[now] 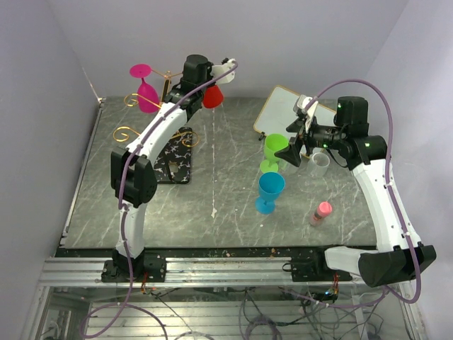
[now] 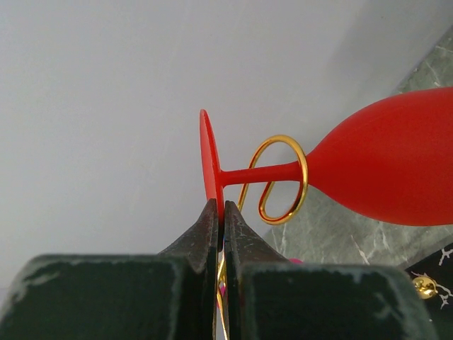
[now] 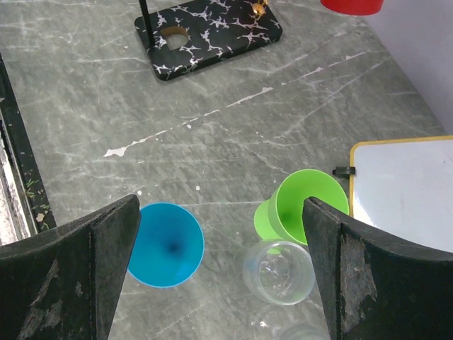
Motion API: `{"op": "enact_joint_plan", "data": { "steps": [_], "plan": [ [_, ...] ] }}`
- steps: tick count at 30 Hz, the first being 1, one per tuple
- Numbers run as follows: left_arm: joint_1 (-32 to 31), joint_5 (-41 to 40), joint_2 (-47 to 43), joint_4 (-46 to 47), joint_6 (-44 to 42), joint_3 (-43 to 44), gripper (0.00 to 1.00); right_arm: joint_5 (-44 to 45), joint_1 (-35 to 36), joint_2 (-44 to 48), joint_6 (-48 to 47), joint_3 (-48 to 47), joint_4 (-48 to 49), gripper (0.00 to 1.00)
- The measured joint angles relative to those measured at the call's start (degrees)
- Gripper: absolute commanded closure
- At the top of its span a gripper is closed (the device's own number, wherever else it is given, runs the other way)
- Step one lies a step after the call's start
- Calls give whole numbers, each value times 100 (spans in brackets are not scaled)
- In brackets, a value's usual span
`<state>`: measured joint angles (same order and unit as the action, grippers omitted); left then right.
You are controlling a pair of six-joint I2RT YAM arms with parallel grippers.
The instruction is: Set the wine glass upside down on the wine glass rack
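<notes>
A red wine glass (image 2: 389,166) hangs bowl-down at the back of the table, its stem threaded through a curled gold arm end (image 2: 284,177) of the wine glass rack (image 1: 173,161). My left gripper (image 2: 219,207) is shut on the rim of the glass's foot (image 2: 207,152). From above, that left gripper (image 1: 228,66) is right at the red wine glass (image 1: 213,96). A pink glass (image 1: 146,93) hangs upside down on another arm. My right gripper (image 3: 221,205) stands open and holds nothing, above the cups at mid-table.
Under the right gripper (image 1: 291,142) stand a green glass (image 3: 304,211), a blue glass (image 3: 166,244) and a clear glass (image 3: 278,271). A small pink bottle (image 1: 320,212) stands at the right. A yellow-edged white board (image 1: 287,106) lies at the back right. The rack's black base (image 3: 209,32) sits left of centre.
</notes>
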<state>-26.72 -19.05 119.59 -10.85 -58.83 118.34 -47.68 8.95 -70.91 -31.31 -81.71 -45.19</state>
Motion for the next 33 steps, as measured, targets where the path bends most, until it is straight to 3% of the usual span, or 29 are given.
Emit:
{"op": "enact_joint_plan", "data": {
  "steps": [17,26,33],
  "plan": [
    [74,20,-109,-461,105,-127,93,-24,-4,48,0,81,63,2],
    [92,-17,-111,-614,168,-127,76,-42,-13,68,0,120,83,2],
    [92,-90,-111,-590,225,-155,70,-42,-24,70,0,149,105,2]
  ]
}}
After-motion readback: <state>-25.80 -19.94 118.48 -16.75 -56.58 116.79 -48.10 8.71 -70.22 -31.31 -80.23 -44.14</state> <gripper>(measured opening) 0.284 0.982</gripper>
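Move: The upside-down red wine glass is still pinched by the rim of its foot in the left hand. The rack's upper right gold ring, around its stem, lies about 3 cm ahead, 2 cm right and 4 cm below. The magenta glass hangs roughly level ahead, 14 cm left and 8 cm below. The top of the rack's post is level ahead, about 8 cm left and 3 cm below. From the right hand that ring lies about 30 cm ahead, 25 cm left and slightly lower. The red glass is lowered with its stem inside the gold ring: the left hand sinks about 2.5 cm and eases some 1.5 cm left and 1 cm back, its fingertips tipping down about 5 degrees. Then it stops and parts its fingers partway, the foot's rim still lying between the pads. ##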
